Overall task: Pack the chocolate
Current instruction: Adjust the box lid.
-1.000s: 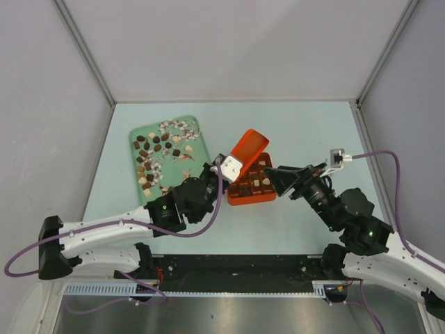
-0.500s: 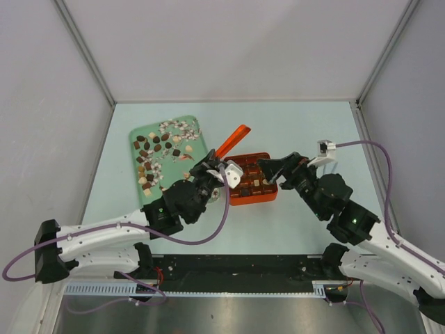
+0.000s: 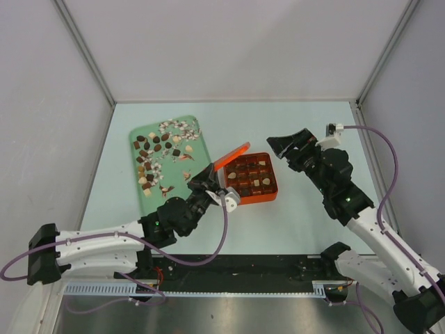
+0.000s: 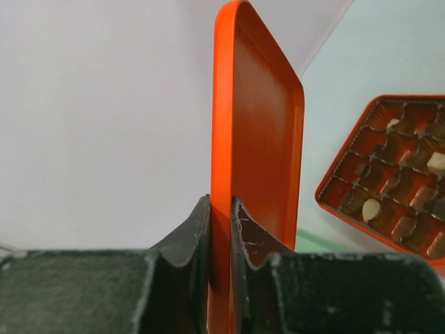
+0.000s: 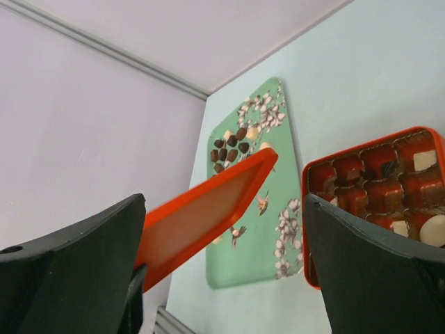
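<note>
Loose chocolate [image 3: 154, 147] lies in a cluster on the green flowered tray [image 3: 196, 142] at the left. More pieces, cream and brown, sit in cells of the orange box [image 3: 252, 179], which stands uncovered mid-table. My left gripper [image 3: 211, 175] is shut on the edge of the orange lid [image 3: 233, 154], holding it tilted just left of the box. In the left wrist view the fingers [image 4: 198, 233] clamp the lid [image 4: 257, 139], with the box [image 4: 389, 174] to the right. My right gripper [image 3: 288, 146] hangs wide open and empty, above and right of the box. The right wrist view shows lid [image 5: 201, 216], tray [image 5: 250, 229] and box [image 5: 375, 181].
Grey walls close in the pale table on the left, back and right. The tray lies close beside the box's left side. Both arm bases stand at the near edge, with purple cables looping off each arm.
My left gripper has moved the lid, already off the box, slightly nearer. The right gripper has opened fully and moved slightly down and toward the back of the table, away from the box's right edge.
</note>
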`<state>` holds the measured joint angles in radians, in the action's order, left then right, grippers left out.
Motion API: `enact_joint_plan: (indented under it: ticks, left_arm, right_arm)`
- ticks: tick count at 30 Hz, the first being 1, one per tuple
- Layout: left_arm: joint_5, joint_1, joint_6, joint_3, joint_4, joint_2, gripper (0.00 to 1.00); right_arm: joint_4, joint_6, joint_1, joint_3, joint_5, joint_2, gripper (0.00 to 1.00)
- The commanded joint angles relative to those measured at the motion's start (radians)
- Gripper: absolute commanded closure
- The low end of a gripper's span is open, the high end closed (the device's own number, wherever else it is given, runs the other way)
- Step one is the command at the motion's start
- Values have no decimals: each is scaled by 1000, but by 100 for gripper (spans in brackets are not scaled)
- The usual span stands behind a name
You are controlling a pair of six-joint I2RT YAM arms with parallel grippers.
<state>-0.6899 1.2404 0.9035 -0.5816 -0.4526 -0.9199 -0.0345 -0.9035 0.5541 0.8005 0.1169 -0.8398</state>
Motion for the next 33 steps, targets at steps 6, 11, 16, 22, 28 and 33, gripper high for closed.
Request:
enact_joint_plan:
  ticks: [6, 11, 16, 22, 28, 33]
  left_arm:
    - [9, 71, 215, 69, -225, -17, 100]
    - [0, 99, 256, 80, -256, -40, 100]
    - [7, 106, 253, 81, -236, -50, 100]
    - [1, 116, 262, 74, -253, -99, 100]
    - [6, 122, 242, 69, -250, -129, 99]
    - [6, 126, 232, 66, -248, -142, 98]
  right_arm:
    - [-10, -113, -68, 49, -269, -83, 0]
    - [7, -152, -59, 49, -316, -127, 0]
    - [24, -178, -54, 49, -352, -183, 0]
    - [65, -213, -33, 49, -375, -242, 4]
    - [97, -242, -13, 49, -382, -283, 14]
    - [127, -255, 6, 49, -392, -323, 26]
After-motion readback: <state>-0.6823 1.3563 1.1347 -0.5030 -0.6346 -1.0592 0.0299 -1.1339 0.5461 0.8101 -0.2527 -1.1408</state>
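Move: The left hand still grips one end of the orange lid, held up on edge; the open chocolate box this lid is for stands about 9 cm ahead of it, 12 cm to its right and some 27 cm below. The green tray lies roughly 15 cm ahead, 17 cm left and 27 cm below the left hand. From the open, empty right hand the lid's middle is about 12 cm to the left, level fore and aft and some 2 cm lower, with the box 4 cm ahead, 5 cm left and 29 cm below. The right hand swings left and down, roughly 8 cm and 7 cm, to the lid's free end, tipping its fingertips downward and turning counter-clockwise by some 20 degrees each, and brings its wide-open fingers astride the lid before they start to close, still well apart. Meanwhile the left hand keeps its pinch and carries the lid about 4 cm right and 3 cm down with a slight draw back, rolling its left side up a little so that the lid tilts over and its free end comes between the right fingers. ##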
